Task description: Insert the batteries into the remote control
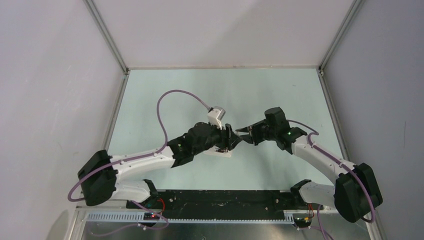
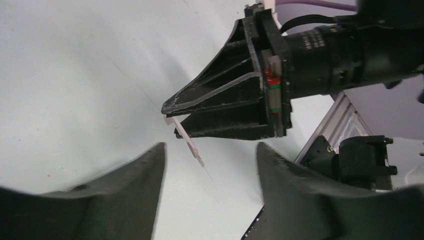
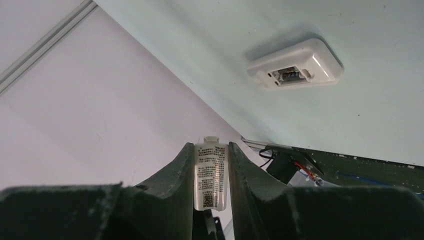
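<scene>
The remote control (image 3: 295, 65) lies on the table with its back up and its battery recess (image 3: 291, 74) open; in the top view it is a white slab (image 1: 220, 152) under my left gripper (image 1: 231, 140). My right gripper (image 3: 211, 150) is shut on the flat white cover strip (image 3: 211, 175), which has a printed label. The left wrist view shows that strip edge-on (image 2: 187, 140) at the right gripper's tips (image 2: 167, 112). My left gripper (image 2: 210, 165) is open and empty, facing the right gripper closely. No loose batteries are in view; I cannot tell what is in the recess.
White enclosure walls with metal rails (image 1: 107, 45) stand on three sides. A black base plate (image 1: 225, 197) with wiring runs along the near edge. A purple cable (image 1: 170, 100) loops above the left arm.
</scene>
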Available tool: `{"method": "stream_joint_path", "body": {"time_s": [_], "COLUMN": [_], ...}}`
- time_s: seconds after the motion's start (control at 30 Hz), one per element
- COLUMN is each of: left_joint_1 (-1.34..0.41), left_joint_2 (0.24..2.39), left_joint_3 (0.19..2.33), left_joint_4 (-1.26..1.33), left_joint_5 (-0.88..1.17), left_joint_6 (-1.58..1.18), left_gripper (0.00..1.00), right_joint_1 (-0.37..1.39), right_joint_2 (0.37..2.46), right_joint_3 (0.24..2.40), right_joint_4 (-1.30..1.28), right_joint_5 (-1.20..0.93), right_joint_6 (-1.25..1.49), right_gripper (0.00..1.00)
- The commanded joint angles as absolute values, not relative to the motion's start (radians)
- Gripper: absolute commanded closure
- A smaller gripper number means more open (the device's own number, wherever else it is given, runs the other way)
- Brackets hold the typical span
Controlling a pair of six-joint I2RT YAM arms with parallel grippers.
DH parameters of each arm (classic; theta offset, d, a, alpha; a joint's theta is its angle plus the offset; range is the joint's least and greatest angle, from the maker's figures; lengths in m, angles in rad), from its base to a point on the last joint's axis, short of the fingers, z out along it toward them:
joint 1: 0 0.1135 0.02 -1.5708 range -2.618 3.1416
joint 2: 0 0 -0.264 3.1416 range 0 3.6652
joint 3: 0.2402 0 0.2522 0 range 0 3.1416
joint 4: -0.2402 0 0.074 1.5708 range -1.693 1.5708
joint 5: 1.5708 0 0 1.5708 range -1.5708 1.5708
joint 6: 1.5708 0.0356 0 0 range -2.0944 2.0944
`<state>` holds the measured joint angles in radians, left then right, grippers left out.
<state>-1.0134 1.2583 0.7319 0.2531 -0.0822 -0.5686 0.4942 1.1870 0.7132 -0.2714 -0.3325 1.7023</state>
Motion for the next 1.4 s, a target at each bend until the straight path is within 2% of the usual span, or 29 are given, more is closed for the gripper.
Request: {"method": "stream_joint_path", "body": {"time_s": [0.0,0.27,0.43,0.63,0.7,0.77,0.87,0.97,1.03,1.13,1.23,1.3,1.37], "left_joint_1": [-1.020,-1.020,-1.021,-1.020,-1.020,-1.020,-1.020,-1.019,-1.016,-0.994,-0.957,-0.911,-0.857], "left_joint_2": [1.305,1.305,1.311,1.314,1.319,1.327,1.338,1.343,1.342,1.336,1.316,1.299,1.286], "left_joint_3": [0.776,0.780,0.783,0.793,0.803,0.813,0.826,0.830,0.834,0.835,0.827,0.820,0.819], "left_joint_4": [0.274,0.264,0.249,0.222,0.203,0.187,0.160,0.146,0.133,0.112,0.097,0.091,0.085], "left_joint_5": [-0.099,-0.155,-0.172,-0.196,-0.202,-0.204,-0.209,-0.211,-0.209,-0.167,-0.077,0.034,0.233], "left_joint_6": [-0.580,-0.605,-0.625,-0.640,-0.643,-0.647,-0.655,-0.660,-0.662,-0.677,-0.703,-0.724,-0.743], "left_gripper": [0.40,0.65,0.71,0.84,0.91,0.98,1.00,1.00,1.00,1.00,1.00,1.00,1.00], "right_joint_1": [0.501,0.504,0.521,0.533,0.541,0.553,0.562,0.562,0.554,0.516,0.443,0.400,0.365], "right_joint_2": [1.157,1.158,1.165,1.167,1.164,1.152,1.130,1.097,1.065,1.011,0.976,0.957,0.947], "right_joint_3": [0.704,0.703,0.703,0.703,0.703,0.703,0.703,0.703,0.703,0.703,0.702,0.702,0.702], "right_joint_4": [-0.244,-0.234,-0.225,-0.224,-0.226,-0.237,-0.249,-0.265,-0.263,-0.271,-0.277,-0.272,-0.258], "right_joint_5": [-0.355,-0.350,-0.340,-0.333,-0.321,-0.298,-0.280,-0.251,-0.243,-0.261,-0.326,-0.372,-0.448], "right_joint_6": [1.758,1.775,1.780,1.783,1.776,1.776,1.770,1.742,1.705,1.619,1.412,1.231,1.032], "right_gripper": [0.76,0.76,0.76,0.75,0.68,0.56,0.43,0.25,0.19,0.15,0.15,0.15,0.17]}}
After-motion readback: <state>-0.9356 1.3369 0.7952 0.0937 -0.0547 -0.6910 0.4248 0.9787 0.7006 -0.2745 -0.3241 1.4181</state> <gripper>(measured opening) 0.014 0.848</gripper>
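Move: The right hand still holds the battery cover by one end. The cover's middle lies about 1 cm ahead of the open left hand, 1 cm to its right and 3 cm below. From the right hand it is level fore and aft, some 2 cm left and 1 cm below. The remote control, its battery bay open, lies on the table roughly 2 cm back, 8 cm left and 14 cm below the left hand. The left fingers pinch the free end of the battery cover, the hand first sinking about 2.5 cm onto it and then closing fully while nearly still. Only near the end of that closing do the right fingers open and let go; the right hand shifts slightly left and back, then draws off up about 5 cm and to the right, tipping its fingers up some 20 degrees. ##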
